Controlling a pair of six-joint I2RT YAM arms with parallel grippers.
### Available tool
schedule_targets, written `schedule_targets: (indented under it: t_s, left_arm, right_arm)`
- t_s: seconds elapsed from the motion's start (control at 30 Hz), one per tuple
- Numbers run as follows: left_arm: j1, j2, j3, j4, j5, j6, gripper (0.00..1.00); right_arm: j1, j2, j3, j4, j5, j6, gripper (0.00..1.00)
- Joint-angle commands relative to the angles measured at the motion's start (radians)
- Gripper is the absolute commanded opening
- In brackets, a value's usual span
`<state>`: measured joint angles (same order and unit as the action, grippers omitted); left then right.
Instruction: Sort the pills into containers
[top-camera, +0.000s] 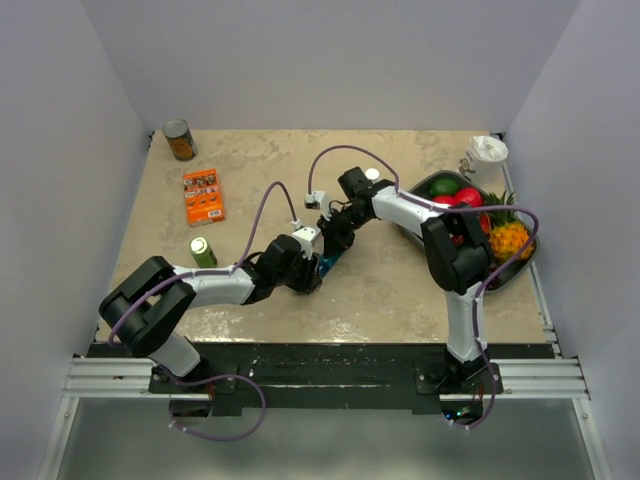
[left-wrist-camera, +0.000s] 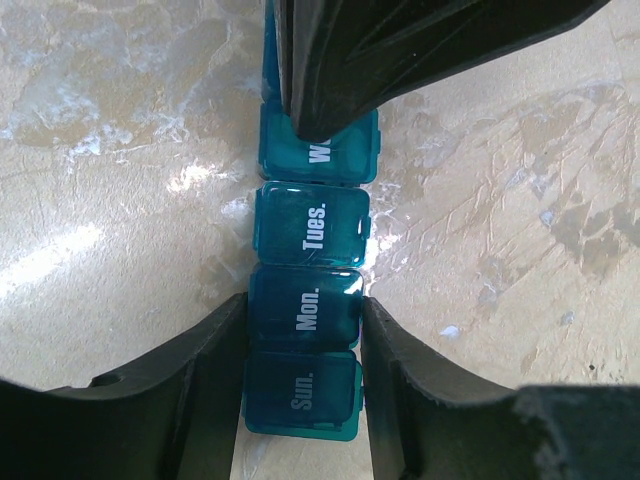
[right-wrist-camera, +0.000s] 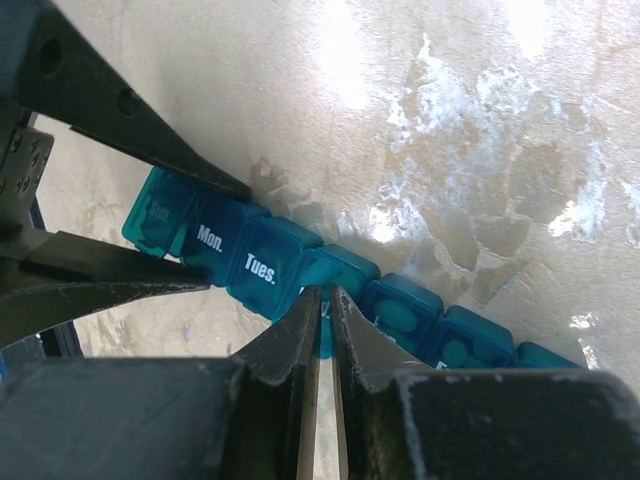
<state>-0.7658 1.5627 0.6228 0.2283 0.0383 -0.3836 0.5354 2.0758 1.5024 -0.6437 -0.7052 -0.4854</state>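
The containers (top-camera: 326, 262) (left-wrist-camera: 310, 225) (right-wrist-camera: 265, 262) are one teal strip of lidded day boxes lying on the beige table. My left gripper (top-camera: 312, 270) (left-wrist-camera: 303, 310) is shut on the strip's Sun. and Mon. end, one finger against each long side. Above the Wed. box my right gripper (top-camera: 335, 245) (right-wrist-camera: 322, 292) is shut, its tips resting on the front edge of that lid. In the left wrist view its dark fingers (left-wrist-camera: 330, 70) hide part of that lid. Pills (right-wrist-camera: 400, 315) show through the lids of the boxes past Wed.
A brown tin can (top-camera: 180, 140) stands at the back left, an orange box (top-camera: 203, 195) and a small green can (top-camera: 203, 251) nearer. A grey fruit tray (top-camera: 437, 177) with a pineapple (top-camera: 508, 238) sits right, a white cup (top-camera: 487, 155) behind it.
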Motion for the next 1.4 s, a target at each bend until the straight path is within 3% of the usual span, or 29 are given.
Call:
schedule_targets:
  t_s: [0.0, 0.43, 0.63, 0.73, 0.87, 0.97, 1.1, 1.2, 1.33, 1.37]
  left_arm:
    - [0.002, 0.043, -0.002, -0.053, 0.034, -0.028, 0.11]
    - [0.002, 0.045, 0.006, -0.067, 0.031, -0.018, 0.11]
    - [0.002, 0.025, 0.015, -0.069, 0.032, -0.029, 0.18]
    - [0.002, 0.0, 0.031, -0.084, 0.035, -0.031, 0.27]
    - [0.002, -0.045, 0.055, -0.121, 0.025, -0.032, 0.51]
    - [0.003, -0.091, 0.068, -0.147, 0.014, -0.034, 0.64]
    - [0.006, -0.171, 0.074, -0.17, 0.003, -0.026, 0.75]
    - [0.013, -0.254, 0.081, -0.196, -0.005, -0.008, 0.78]
    - [0.02, -0.454, 0.103, -0.277, -0.063, 0.037, 0.84]
    - [0.031, -0.498, 0.101, -0.285, -0.092, 0.04, 0.94]
  right_arm:
    - [0.003, 0.015, 0.007, -0.105, -0.031, -0.076, 0.13]
    - [-0.008, -0.089, 0.004, -0.114, -0.094, -0.11, 0.14]
    - [-0.029, -0.108, 0.007, -0.123, -0.117, -0.12, 0.17]
    - [-0.051, -0.129, 0.007, -0.128, -0.125, -0.13, 0.18]
    - [-0.08, -0.169, 0.002, -0.136, -0.134, -0.145, 0.23]
    - [-0.106, -0.216, -0.008, -0.136, -0.126, -0.154, 0.28]
    - [-0.156, -0.304, -0.042, -0.105, -0.1, -0.145, 0.4]
    - [-0.189, -0.416, -0.09, -0.061, -0.054, -0.124, 0.55]
    - [-0.236, -0.594, -0.171, 0.05, 0.042, -0.041, 0.86]
    - [-0.248, -0.636, -0.207, 0.085, 0.096, -0.001, 0.99]
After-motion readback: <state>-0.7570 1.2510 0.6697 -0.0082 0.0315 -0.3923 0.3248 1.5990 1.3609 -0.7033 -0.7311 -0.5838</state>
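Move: The pill organizer slants outward and rightward. Its middle, the Wed. box, lies right under the right fingertips, barely 1 cm lower. From the right hand the white pill bottle stands about 19 cm ahead and 10 cm right, the fruit tray's middle about 8 cm ahead and 31 cm right. From the left hand, holding the Mon./Sun. end, the organizer's middle is some 4 cm ahead and 3 cm right; the green pill bottle is about 5 cm ahead and 23 cm left. The right fingertips come off the Wed. lid, draw back and up about 2 cm each and pause; then the hand climbs some 12 cm more while swinging 8 cm right and about 3 cm forward, away from the organizer, tips swinging forward, fingers opening wide. The left hand keeps its pinch on the Mon./Sun. end until late, then opens, eases slightly back and left and rises about 8 cm. ##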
